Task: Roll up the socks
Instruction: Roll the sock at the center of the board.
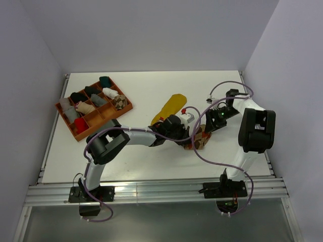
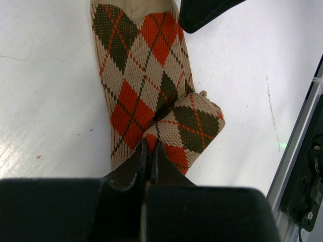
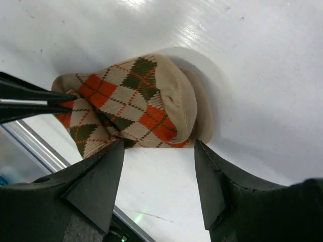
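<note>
An orange-brown-cream argyle sock point(image 2: 146, 75) lies on the white table, its near end folded over into a loose bundle point(image 3: 136, 101). My left gripper point(image 2: 150, 146) is shut on the folded end's edge. In the right wrist view the left fingers point(image 3: 35, 98) pinch the knit from the left. My right gripper point(image 3: 159, 143) is open just beside the sock's cream cuff, touching nothing. From above, the argyle sock point(image 1: 201, 140) sits between the left gripper point(image 1: 191, 136) and the right gripper point(image 1: 209, 126). A mustard yellow sock point(image 1: 170, 107) lies flat behind them.
An orange-brown compartment tray point(image 1: 75, 132) stands at the left, holding several small sock bundles in black, grey, white, teal and red, plus one brown patterned bundle point(image 1: 119, 101). A metal rail point(image 1: 151, 189) runs along the table's near edge. Grey walls enclose the table.
</note>
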You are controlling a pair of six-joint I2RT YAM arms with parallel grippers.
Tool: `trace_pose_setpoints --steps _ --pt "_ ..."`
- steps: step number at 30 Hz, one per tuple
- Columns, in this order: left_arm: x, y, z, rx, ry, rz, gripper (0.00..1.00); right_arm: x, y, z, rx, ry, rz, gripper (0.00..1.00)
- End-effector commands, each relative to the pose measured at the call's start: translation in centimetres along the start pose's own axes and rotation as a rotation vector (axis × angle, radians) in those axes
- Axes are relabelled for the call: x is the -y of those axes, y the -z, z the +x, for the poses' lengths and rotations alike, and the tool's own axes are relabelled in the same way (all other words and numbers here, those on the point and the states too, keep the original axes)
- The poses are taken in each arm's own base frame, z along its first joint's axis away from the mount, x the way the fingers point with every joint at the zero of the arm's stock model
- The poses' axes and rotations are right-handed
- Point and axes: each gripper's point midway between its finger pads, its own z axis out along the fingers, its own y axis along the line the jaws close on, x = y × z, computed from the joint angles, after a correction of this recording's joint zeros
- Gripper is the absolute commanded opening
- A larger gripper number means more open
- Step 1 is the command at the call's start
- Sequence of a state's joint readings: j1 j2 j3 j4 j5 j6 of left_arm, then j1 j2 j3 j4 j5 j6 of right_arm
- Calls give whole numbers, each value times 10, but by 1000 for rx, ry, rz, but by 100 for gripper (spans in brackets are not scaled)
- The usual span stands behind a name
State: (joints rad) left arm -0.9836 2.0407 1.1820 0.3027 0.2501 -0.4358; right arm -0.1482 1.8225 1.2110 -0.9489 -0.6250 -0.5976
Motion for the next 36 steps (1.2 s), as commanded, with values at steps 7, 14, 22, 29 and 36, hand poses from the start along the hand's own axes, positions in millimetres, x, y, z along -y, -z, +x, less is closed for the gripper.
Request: trace_pose_setpoints --steps 7,14,22,29,36 --pt "-14 6 14 -31 4 -69 0 20 -3 -1 21 -95 115 66" --pt "-13 9 11 -17 1 -70 0 29 -11 1 -13 -142 122 67" --pt "-13 11 7 -8 0 -78 0 36 -15 -9 -34 -158 136 41" --pt "-14 15 -1 -21 -26 -116 0 34 -25 -30 -64 -98 156 31" --pt "-12 12 -6 -42 -55 -152 0 35 -33 -70 -65 -53 197 24"
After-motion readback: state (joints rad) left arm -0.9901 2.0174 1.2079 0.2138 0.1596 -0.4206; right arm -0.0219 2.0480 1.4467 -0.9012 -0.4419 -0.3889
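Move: The sock's plain tan end lies almost right under the open right fingers, about 3 cm down and perhaps 1 cm farther out. The sock's folded end, held in the left fingers, is some 12 cm to the right hand's left and 6 cm back; the yellow sock lies about 21 cm left and 10 cm ahead of the right hand. From the left hand the tan end is about 12 cm to the right, 7 cm ahead and 3 cm lower. The right hand sinks about 3 cm onto the sock's tan end, easing about a centimetre to its right and turning a little clockwise, then closes its well-opened fingers to pinch the edge of that end. While they are still closing it sweeps forward about 5 cm, low over the board and bending left near the finish, drawing the tan end along, while the left hand keeps its pinch on the folded end and gives only about a centimetre forward. ##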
